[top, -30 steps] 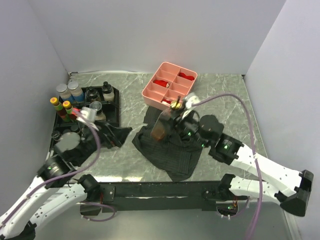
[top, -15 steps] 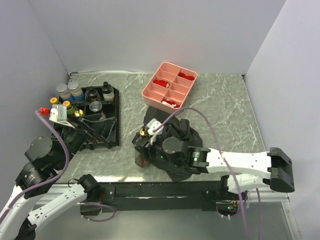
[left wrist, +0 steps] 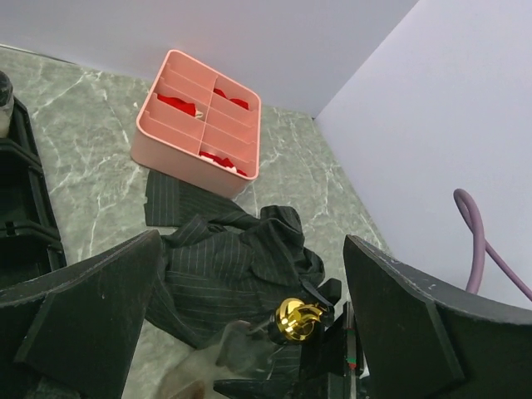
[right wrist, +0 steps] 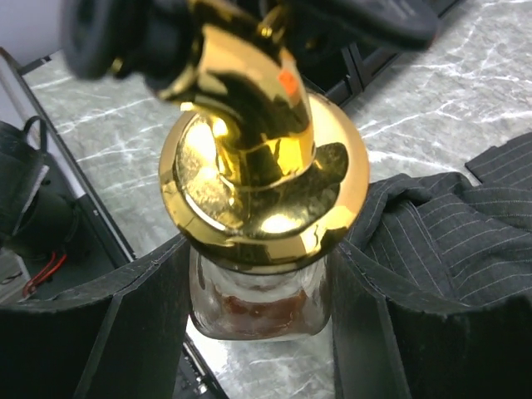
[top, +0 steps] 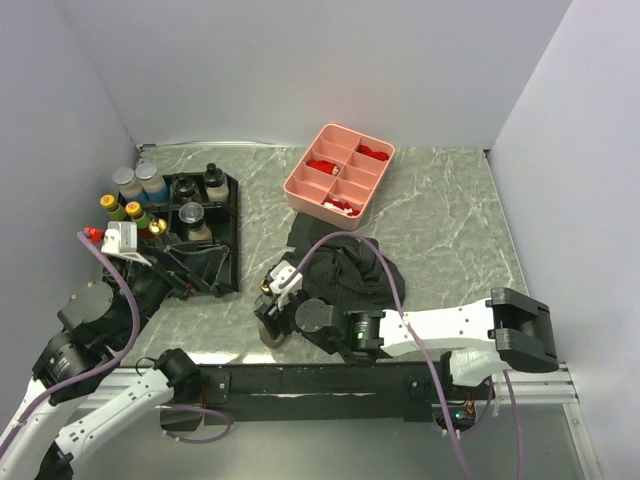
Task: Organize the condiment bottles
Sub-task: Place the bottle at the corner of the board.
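My right gripper point(top: 271, 314) is shut on a clear glass bottle point(right wrist: 259, 303) with brown contents and a gold cap point(right wrist: 264, 166), holding it upright by its body, low over the marble near the table's front edge. The cap point(left wrist: 299, 318) also shows in the left wrist view. My left gripper point(top: 190, 264) hangs open and empty over the black tray point(top: 229, 236), which holds many bottles point(top: 213, 184) and jars. Several of them point(top: 137, 181) stand in the left part of that tray.
A pink divided tray point(top: 340, 176) with red pieces sits at the back centre. A crumpled black pinstriped cloth point(top: 350, 268) lies mid-table, right of the held bottle. Walls close in the left, back and right sides.
My right arm has swung the gold-capped bottle from beside the pink tray leftward and toward the front edge. My left arm has drawn back, its gripper still open over the black tray.
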{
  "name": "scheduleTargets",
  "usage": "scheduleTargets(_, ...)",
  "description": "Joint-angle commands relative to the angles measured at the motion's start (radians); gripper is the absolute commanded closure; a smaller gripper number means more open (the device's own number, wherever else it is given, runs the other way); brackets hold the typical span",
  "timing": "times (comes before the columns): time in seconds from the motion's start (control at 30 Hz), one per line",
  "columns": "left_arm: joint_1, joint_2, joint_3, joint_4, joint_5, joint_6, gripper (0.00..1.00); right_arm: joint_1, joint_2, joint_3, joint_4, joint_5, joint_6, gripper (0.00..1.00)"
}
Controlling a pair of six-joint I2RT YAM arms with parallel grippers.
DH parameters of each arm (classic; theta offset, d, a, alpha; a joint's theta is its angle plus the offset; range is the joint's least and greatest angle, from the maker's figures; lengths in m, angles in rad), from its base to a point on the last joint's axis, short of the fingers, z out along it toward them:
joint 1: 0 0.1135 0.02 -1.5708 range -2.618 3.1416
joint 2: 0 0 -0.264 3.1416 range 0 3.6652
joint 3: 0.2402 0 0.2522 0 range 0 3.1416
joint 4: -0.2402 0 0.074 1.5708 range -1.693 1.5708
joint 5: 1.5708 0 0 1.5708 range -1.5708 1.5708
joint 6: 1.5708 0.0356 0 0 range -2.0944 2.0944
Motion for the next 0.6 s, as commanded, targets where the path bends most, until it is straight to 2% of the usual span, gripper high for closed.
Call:
scheduleTargets(0.0, -0.004, -0.014, -0.002, -0.001, -0.011, 0.006, 0.04, 0.006, 0.008, 0.016, 0.145, 0.087, 0.016, 0.37)
scheduleTargets(0.07, -0.004, -0.011, -0.004, -0.004, -0.014, 0.009, 0.04, 0.008, 0.007, 0.013, 0.147, 0.085, 0.018, 0.26)
scheduleTargets(0.17, -0.004, -0.002, -0.016, -0.020, -0.009, 0.015, 0.04, 0.012, 0.001, 0.022, 0.125, 0.082, 0.021, 0.15)
scheduleTargets(0.27, -0.004, 0.016, -0.035, -0.030, -0.009, 0.017, 0.03, 0.018, -0.018, 0.021, 0.115, 0.076, 0.029, 0.08)
scheduleTargets(0.4, -0.004, 0.045, -0.062, -0.030, 0.027, 0.022, 0.04, 0.028, -0.097, 0.005, 0.073, 0.062, 0.042, 0.01)
scheduleTargets(0.57, -0.004, 0.087, -0.084, -0.004, 0.117, 0.032, 0.03, 0.028, -0.232, -0.068, 0.066, 0.044, 0.058, 0.00)
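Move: Upright in the right hand's grip, the bottle has its middle about 5 cm below that hand's point. From the same hand the dark cloth lies some 14 cm ahead and 16 cm right, low on the table, and the black tray's middle about 25 cm ahead and 21 cm left. The left hand hovers open: from it the bottle's middle is about 7 cm right, 1 cm ahead and roughly 22 cm below. Opening wide from its grip on the upper part of the bottle, the right hand lets go while staying almost in place, then rises about 4 cm with a slight roll, fingers still to either side of the neck. Meanwhile the open left hand, at first waiting, sinks about 5 cm towards the bottle, easing right and tipping its fingers down a little. ##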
